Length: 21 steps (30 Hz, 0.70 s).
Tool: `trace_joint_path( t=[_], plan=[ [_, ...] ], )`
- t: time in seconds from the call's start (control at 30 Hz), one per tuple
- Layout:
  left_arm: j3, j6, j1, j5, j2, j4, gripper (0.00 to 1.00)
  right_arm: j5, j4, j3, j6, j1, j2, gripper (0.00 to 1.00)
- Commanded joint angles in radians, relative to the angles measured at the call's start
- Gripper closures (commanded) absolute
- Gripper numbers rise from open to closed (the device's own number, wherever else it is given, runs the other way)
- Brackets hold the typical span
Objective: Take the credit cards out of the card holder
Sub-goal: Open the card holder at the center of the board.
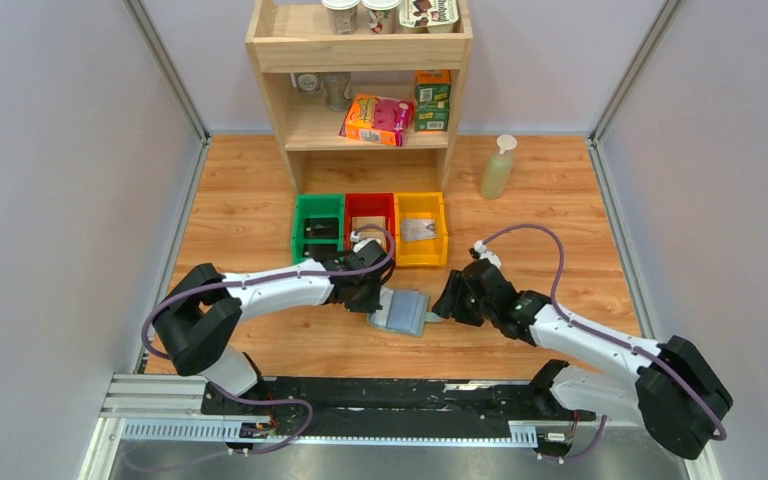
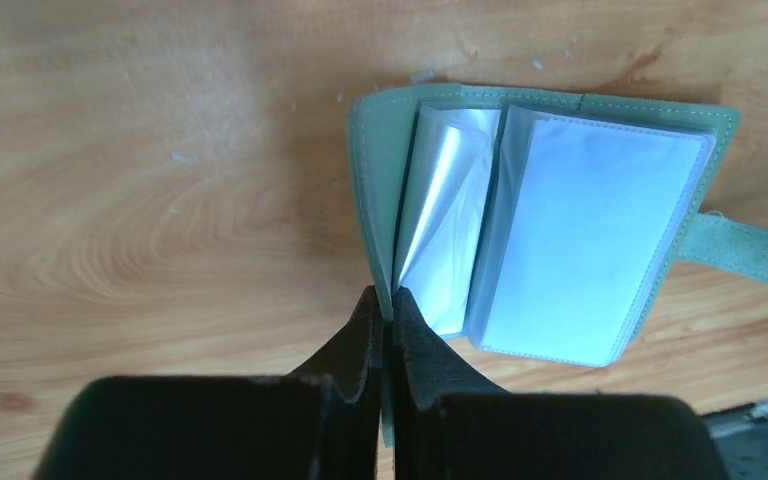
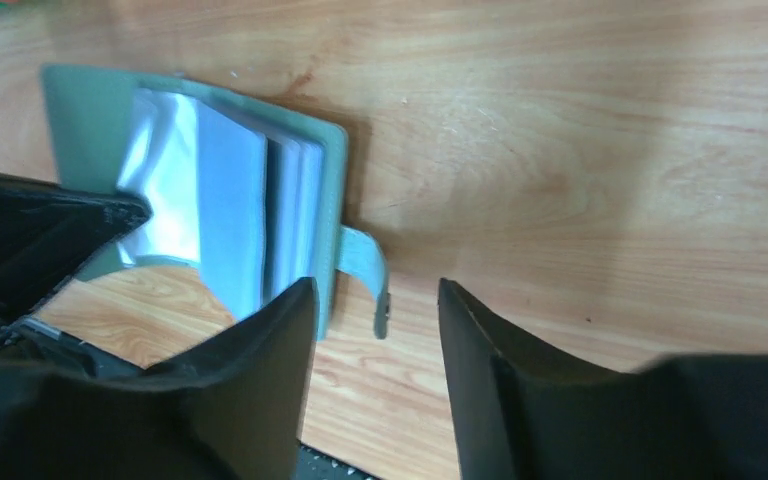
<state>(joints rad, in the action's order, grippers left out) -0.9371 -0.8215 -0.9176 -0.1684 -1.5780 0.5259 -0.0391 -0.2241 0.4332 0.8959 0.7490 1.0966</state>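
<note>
The card holder [image 1: 401, 312] lies open on the wooden table between both arms, its pale blue-grey sleeves [image 2: 580, 240] fanned upward. My left gripper [image 2: 388, 300] is shut on the edge of its grey-green left cover [image 2: 370, 180]. My right gripper [image 3: 375, 285] stands open at the holder's other side. The closure tab [image 3: 363, 258] hangs free between its fingers, close to the left finger [image 3: 280, 340]. No credit cards show; the sleeves look pale and I cannot tell what they hold. From above, the left gripper [image 1: 372, 298] and right gripper [image 1: 442, 305] flank the holder.
Green [image 1: 318, 226], red [image 1: 370, 218] and yellow [image 1: 420, 228] bins stand in a row just behind the holder. A wooden shelf [image 1: 360, 90] with boxes and cups rises at the back. A bottle [image 1: 498, 168] stands to the shelf's right. Grey walls close both sides.
</note>
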Motion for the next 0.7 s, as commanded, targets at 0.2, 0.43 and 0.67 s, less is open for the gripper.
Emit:
trace_joint_path(
  t=[0.2,0.43,0.67],
  plan=[
    [0.170,-0.174,-0.001,0.101,0.139,-0.207,1.00,0.002,-0.270,0.243,-0.173,0.001,-0.185,0.00],
    [0.250,-0.235,-0.001,0.105,0.176,-0.319,1.00,0.134,-0.092,0.197,-0.152,0.004,-0.230,0.00],
    [0.287,-0.272,-0.001,0.132,0.156,-0.406,1.00,0.208,0.038,0.145,-0.072,0.019,-0.110,0.00]
  ],
)
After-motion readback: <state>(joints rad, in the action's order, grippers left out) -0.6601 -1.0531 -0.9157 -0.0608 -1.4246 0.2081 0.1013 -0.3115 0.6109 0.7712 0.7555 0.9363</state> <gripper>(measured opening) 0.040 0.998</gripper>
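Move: The opened card holder lies with its middle about 4 cm to the right of the left hand, level with it and some 2 cm below; the left fingers already pinch its left cover edge. From the right hand that middle is about 7 cm to the left and 2 cm down. The strap is just 2 cm left and 2 cm below the right hand, while the yellow bin stands some 17 cm ahead and 4 cm left. Still pinching the cover edge, the left hand eases back about 2 cm and slightly right, rolling some 15 degrees so its right side rises. The right hand, its fingers spreading from partly to fully open, climbs away from the strap by roughly 12 cm, then dips slightly as it drifts about 3.5 cm left, towards above the holder. ##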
